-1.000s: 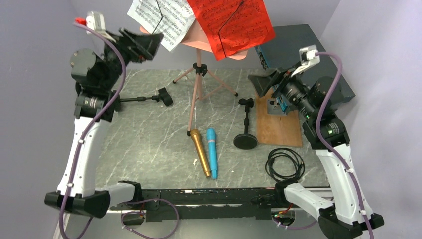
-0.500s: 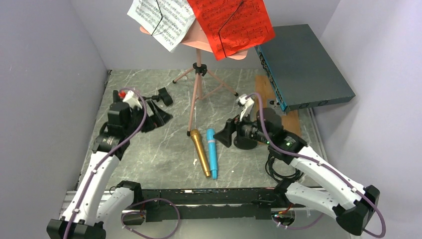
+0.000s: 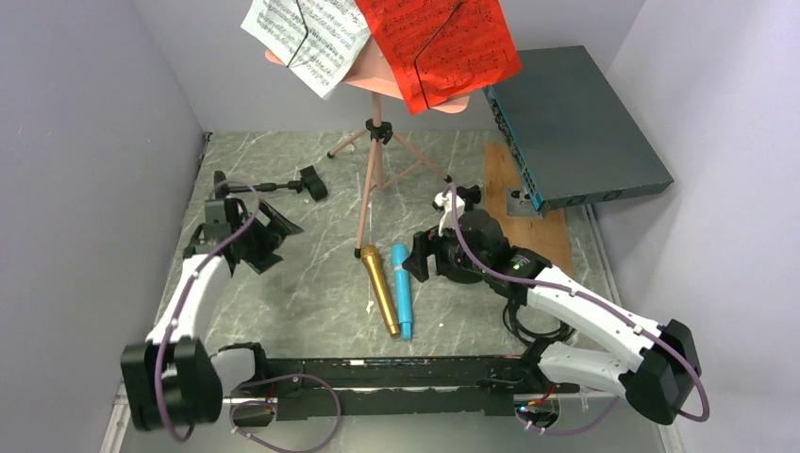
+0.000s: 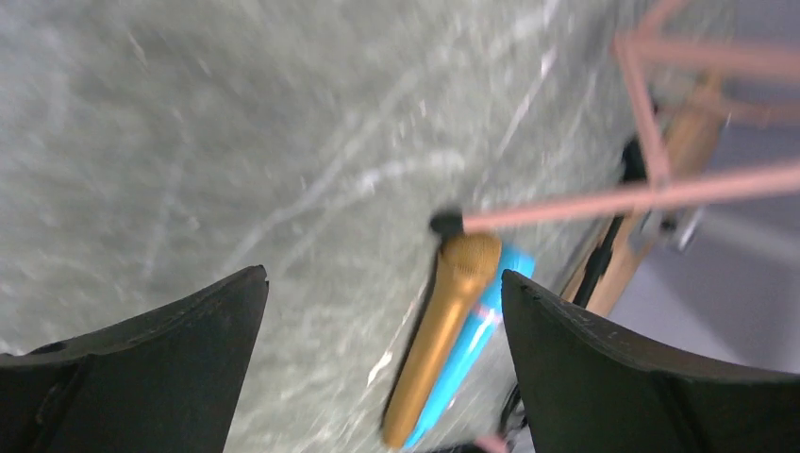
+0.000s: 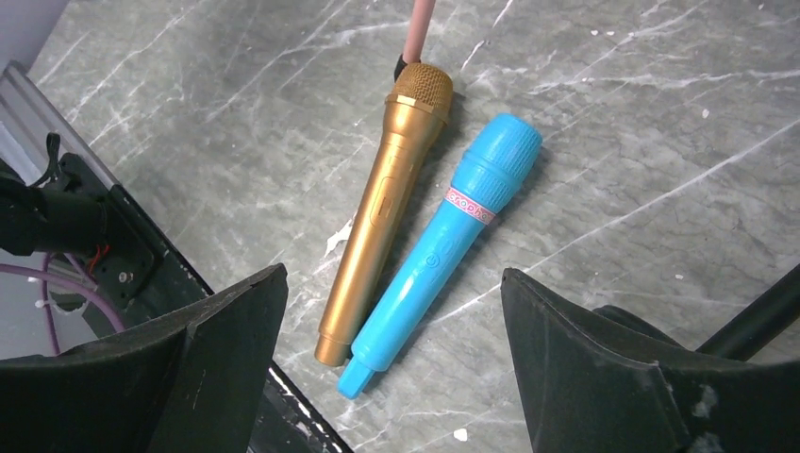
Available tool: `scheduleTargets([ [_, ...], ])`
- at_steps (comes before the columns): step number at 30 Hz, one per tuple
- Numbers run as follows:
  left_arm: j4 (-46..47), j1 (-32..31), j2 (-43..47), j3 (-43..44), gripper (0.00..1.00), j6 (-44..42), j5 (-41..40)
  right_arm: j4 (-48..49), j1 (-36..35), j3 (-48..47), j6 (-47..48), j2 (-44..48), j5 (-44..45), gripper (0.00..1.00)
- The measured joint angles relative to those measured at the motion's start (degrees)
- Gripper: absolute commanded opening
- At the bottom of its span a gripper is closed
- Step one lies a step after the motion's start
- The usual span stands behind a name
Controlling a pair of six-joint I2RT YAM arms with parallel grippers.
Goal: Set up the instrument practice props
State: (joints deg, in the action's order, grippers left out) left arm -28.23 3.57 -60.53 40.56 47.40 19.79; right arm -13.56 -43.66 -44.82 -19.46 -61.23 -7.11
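The gold microphone [image 3: 380, 288] and blue microphone [image 3: 403, 288] lie side by side on the marble table, just below a foot of the pink tripod music stand [image 3: 375, 160]. Its desk carries a white page [image 3: 307, 33] and a red page [image 3: 439, 47]. One black pole [image 3: 274, 186] lies flat at the back left. My left gripper [image 3: 278, 241] hangs open left of the microphones, facing them; the gold microphone [image 4: 443, 330] shows between its fingers. My right gripper [image 3: 418, 261] is open just right of the blue microphone [image 5: 443, 241]. The other pole's base [image 3: 467, 272] is mostly hidden under that arm.
A large dark-teal box [image 3: 575, 123] sits at the back right, resting partly on a wooden board [image 3: 542, 241]. A coiled black cable [image 3: 538, 316] lies near the right arm's base. Grey walls close in on the left, back and right.
Both arms have dropped from raised positions at the sides to low over the table. The left gripper came forward from the back and the right gripper swung in from the right, toward the microphones.
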Motion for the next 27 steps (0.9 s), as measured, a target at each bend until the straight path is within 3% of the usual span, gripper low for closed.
scheduleTargets([
  [4, 6.6, 5.7, -8.2, 3.5, 0.99, 4.0, -5.1, 0.3, 0.0, 0.0, 0.2, 0.9, 0.2, 0.87],
  [8, 24.1, 9.1, -14.8, 0.8, 1.00, 15.5, -10.8, 0.8, 0.0, 0.0, 0.4, 2.1, 0.1, 0.87],
  [13, 41.5, 9.9, -33.3, 3.3, 0.97, 28.2, -16.6, 1.3, 0.0, 0.8, 0.4, 5.4, 0.1, 0.88],
  [16, 51.0, 9.1, -44.0, 8.0, 0.89, 33.9, -19.3, 1.4, 0.0, 1.8, 0.4, 7.6, 0.1, 0.88],
  [18, 57.6, 8.3, -49.3, 11.3, 0.77, 35.7, -21.9, 1.3, 0.0, 2.3, 0.4, 8.3, 0.2, 0.88],
  [24, 72.0, 6.9, -61.6, 16.4, 0.05, 41.6, -24.9, -0.5, 0.0, 2.5, 1.1, 9.8, 2.6, 0.89],
  [25, 73.5, 6.8, -61.7, 16.1, 0.00, 41.8, -24.9, -0.7, 0.0, 2.5, 1.2, 10.0, 3.0, 0.89],
  [27, 75.7, 7.3, -60.5, 14.0, 0.00, 43.3, -23.8, -0.9, 0.0, 2.5, 1.4, 10.7, 3.9, 0.89],
])
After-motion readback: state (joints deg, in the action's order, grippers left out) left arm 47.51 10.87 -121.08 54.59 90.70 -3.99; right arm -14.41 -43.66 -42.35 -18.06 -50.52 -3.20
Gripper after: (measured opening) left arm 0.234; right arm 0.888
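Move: The lying black mic stand's round base is about 26 cm ahead of my left hand, 15 cm to its left and 7 cm below; the stand's clip lies some 22 cm to the right of that base. The near foot of the music stand is about 18 cm to my left hand's right, 2 cm ahead and 12 cm down. From my right hand the mic-stand base is roughly 32 cm ahead, 50 cm left and 13 cm below. I swing my open left hand about 27 cm forward and 15 cm left to the base end of the lying mic stand, sinking some 7 cm mostly midway, while the wrist turns about 50 degrees counter-clockwise and the fingers tip up. There I close the fingers, seemingly on the pole beside the base. My open right hand eases up and a little right, away from the microphones. ##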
